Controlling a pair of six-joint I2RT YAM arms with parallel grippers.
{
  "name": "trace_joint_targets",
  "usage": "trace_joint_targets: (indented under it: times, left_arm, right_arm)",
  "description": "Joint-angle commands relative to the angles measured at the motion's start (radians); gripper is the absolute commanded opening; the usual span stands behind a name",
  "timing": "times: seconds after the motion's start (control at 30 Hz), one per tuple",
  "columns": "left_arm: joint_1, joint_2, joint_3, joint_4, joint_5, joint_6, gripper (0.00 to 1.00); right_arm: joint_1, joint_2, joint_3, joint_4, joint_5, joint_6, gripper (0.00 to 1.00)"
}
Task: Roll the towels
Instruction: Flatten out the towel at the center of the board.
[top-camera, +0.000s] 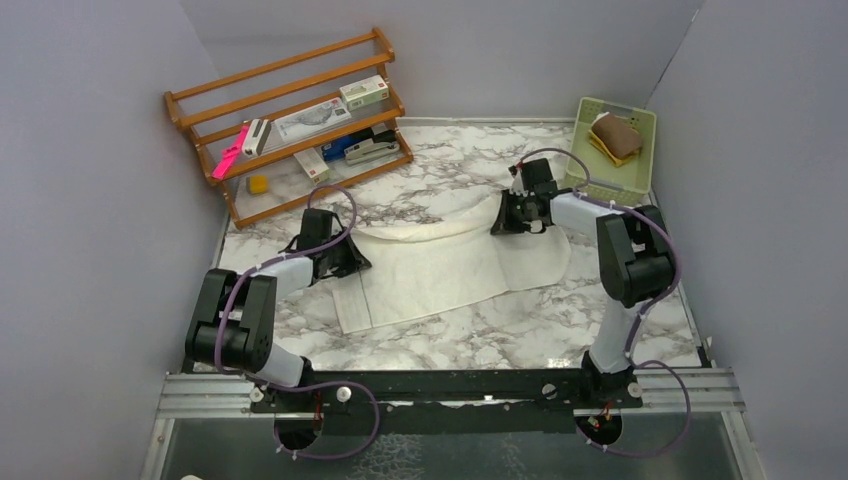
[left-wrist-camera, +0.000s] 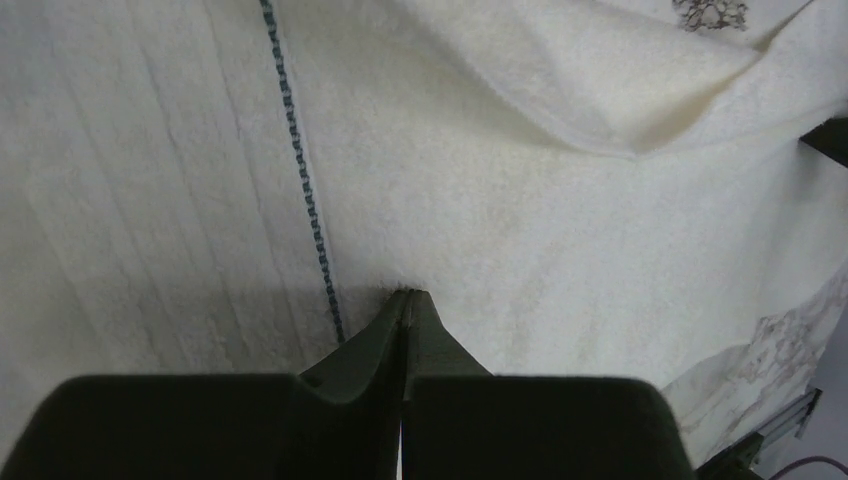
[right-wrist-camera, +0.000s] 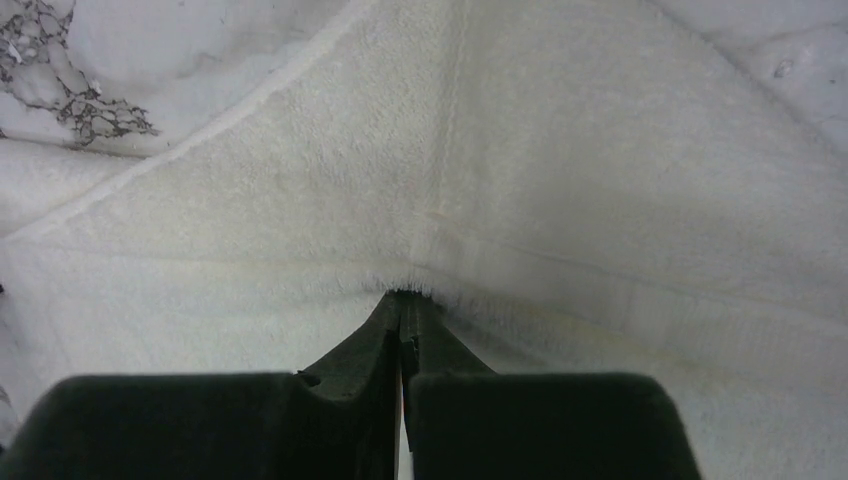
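A cream towel (top-camera: 440, 268) lies spread on the marble table, its far edge folded over into a soft ridge. My left gripper (top-camera: 357, 262) is at the left end of that ridge. Its jaws are pressed together, the tips (left-wrist-camera: 408, 294) nipping the cream towel (left-wrist-camera: 560, 220) beside a dark stitched line (left-wrist-camera: 300, 170). My right gripper (top-camera: 503, 218) is at the right end. It is shut (right-wrist-camera: 402, 296) on a pinch of the cream towel (right-wrist-camera: 560, 170), and creases run out from the tips. A brown towel lies on top of a mustard-yellow one in the basket.
A pale green basket (top-camera: 644, 122) stands at the back right corner. A wooden rack (top-camera: 379, 45) with boxes, a pink item (top-camera: 229, 160) and a yellow block (top-camera: 258, 184) is at the back left. Grey walls close in on both sides.
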Motion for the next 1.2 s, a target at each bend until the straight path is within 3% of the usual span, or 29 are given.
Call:
trace_joint_targets:
  times: [0.0,0.23,0.43,0.57,0.7,0.9,1.0,1.17]
  left_arm:
    - [-0.003,0.085,-0.015,0.054,-0.071,0.045,0.0]
    - [0.005,0.123,-0.003,0.041,-0.108,0.08,0.0]
    - [0.009,0.098,-0.007,0.01,-0.106,0.089,0.0]
    - [0.012,0.052,-0.003,-0.032,-0.105,0.095,0.0]
    - [0.023,0.006,0.043,-0.085,-0.083,0.104,0.0]
    - [0.025,-0.013,0.155,-0.154,-0.051,0.115,0.0]
    - [0.025,0.004,0.175,-0.158,-0.052,0.12,0.0]
    - [0.025,0.067,0.206,-0.125,-0.054,0.105,0.0]
  right_arm:
    - [-0.036,0.062,0.057,0.03,0.092,0.026,0.01]
    - [-0.123,0.14,0.278,-0.016,0.059,0.034,0.01]
    - [-0.24,0.301,0.552,-0.077,0.011,0.084,0.01]
    - [-0.244,0.284,0.644,-0.076,0.034,0.056,0.01]
    - [-0.23,0.172,0.548,-0.018,-0.006,0.025,0.01]
    - [-0.17,-0.035,0.229,0.127,-0.007,0.017,0.01]
    - [-0.17,-0.033,0.133,0.185,-0.015,0.045,0.01]
    - [-0.17,0.067,0.148,0.201,0.016,0.037,0.01]
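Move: The right hand's shut fingertips are at the towel's folded far-right flap, its middle about 4 cm ahead and 1 cm to the right; the green basket stands some 20 cm ahead and 25 cm right. The left hand's shut fingertips rest on the towel beside the stitched stripe, about 2 cm to their left; that flap lies about 10 cm ahead and 28 cm right, and the bunched far edge's middle 9 cm ahead and 12 cm right. With fingers shut, the right hand sweeps the flap outward, about 18 cm forward and 11 cm right while gradually rising and turning clockwise, then swings back left some 8 cm, still rising before dipping, and ends clear above the cloth. The left fingertips press the towel 2 cm forward, stop, ease back slightly, then lift off up and forward. ##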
